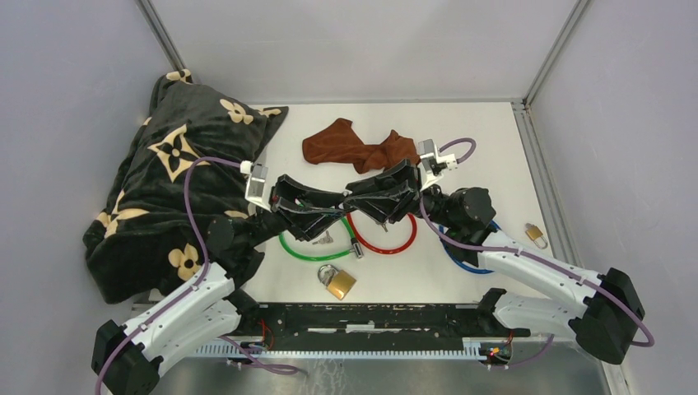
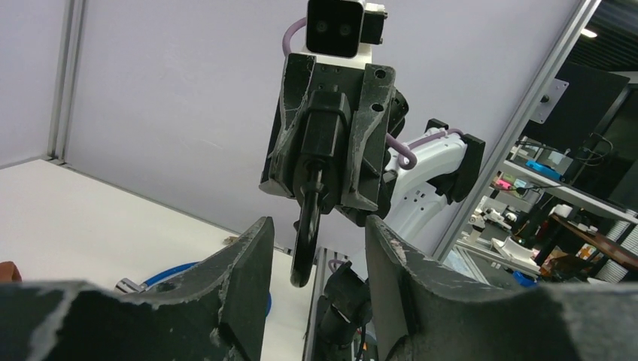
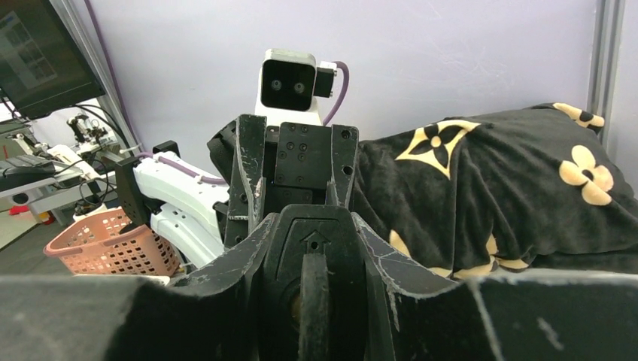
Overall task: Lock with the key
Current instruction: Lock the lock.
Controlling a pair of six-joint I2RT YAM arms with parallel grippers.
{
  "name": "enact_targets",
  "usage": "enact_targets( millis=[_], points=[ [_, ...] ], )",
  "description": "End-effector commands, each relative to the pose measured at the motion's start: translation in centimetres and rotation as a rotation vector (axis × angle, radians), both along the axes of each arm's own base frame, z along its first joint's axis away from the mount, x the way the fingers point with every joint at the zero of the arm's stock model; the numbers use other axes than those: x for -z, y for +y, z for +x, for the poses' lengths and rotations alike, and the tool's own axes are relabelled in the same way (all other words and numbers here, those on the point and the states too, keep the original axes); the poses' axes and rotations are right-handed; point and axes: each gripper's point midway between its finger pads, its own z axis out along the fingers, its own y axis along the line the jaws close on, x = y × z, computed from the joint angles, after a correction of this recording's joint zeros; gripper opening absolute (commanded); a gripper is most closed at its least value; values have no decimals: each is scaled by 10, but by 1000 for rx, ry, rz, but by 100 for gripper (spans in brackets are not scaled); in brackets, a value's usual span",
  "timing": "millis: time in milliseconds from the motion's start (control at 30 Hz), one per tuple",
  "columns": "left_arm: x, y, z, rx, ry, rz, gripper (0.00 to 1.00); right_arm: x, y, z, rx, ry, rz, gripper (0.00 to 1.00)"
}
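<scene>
My right gripper (image 3: pixel 314 226) is shut on a black lock (image 3: pixel 331 241) with an arrow moulded on its face, held up above the middle of the table. A flat black key head (image 2: pixel 307 241) sticks out of the lock towards my left gripper. In the right wrist view the key (image 3: pixel 314 308) stands edge-on in front of a brass keyhole. My left gripper (image 2: pixel 316 226) faces the right one with its jaws on either side of the key head, a gap showing on both sides. In the top view the two grippers (image 1: pixel 336 210) (image 1: pixel 364 202) meet tip to tip and hide the lock.
Green (image 1: pixel 300 247), red (image 1: pixel 395 239) and blue (image 1: pixel 461 259) cable loops lie under the grippers. A brass padlock (image 1: pixel 337 281) sits near the front edge and a smaller one (image 1: pixel 536 235) at the right. A brown cloth (image 1: pixel 354 148) lies behind, a black flowered blanket (image 1: pixel 181 181) on the left.
</scene>
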Motion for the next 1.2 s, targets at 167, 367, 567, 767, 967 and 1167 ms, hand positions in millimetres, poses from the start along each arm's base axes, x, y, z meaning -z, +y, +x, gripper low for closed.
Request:
enact_targets(
  millis=[167,367,567,767,967,1167],
  points=[
    [-7,3,-5,2,-5,-41,46,-40,-7,-13,-14,-78,156,0],
    [-3,5,-3,-17,-9,-31,41,-41,-2,-15,-35,-76,166,0],
    [-10,9,-4,-44,-59,-46,2,-33,3,-16,-49,-52,155,0],
    [15,10,6,-139,-80,135,2,0,5,-9,-14,-122,-118,59],
    [32,16,-22,-75,-205,319,2,50,-23,0,32,-183,-451,98],
    [54,16,-32,-10,-269,474,2,83,-32,-15,-122,-197,-602,98]
  ],
)
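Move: The black lock hangs in the right hand's fingers, its middle about 1 cm to the left of that hand point and otherwise level with it. From the left hand, half open around the lock's shackle end, the lock's middle is some 4 cm to the right, 1 cm ahead and 1 cm above. About 35 cm below lie the brass padlock, 2 cm back and 3 cm left of the left hand, the green cable lock, 9 cm ahead and 7 cm left, and the red one, 11 cm ahead and 8 cm right. Leftward by about 1.5 cm, the right hand eases the black lock deeper between the left fingers, which shut and pinch its thin shackle end while the left hand stays put. The right fingers then open wide, let go and draw back right some 4 cm, sinking about as much; the left hand carries the lock down about 7 cm and slightly back, and both hands tip their fingertips down. ##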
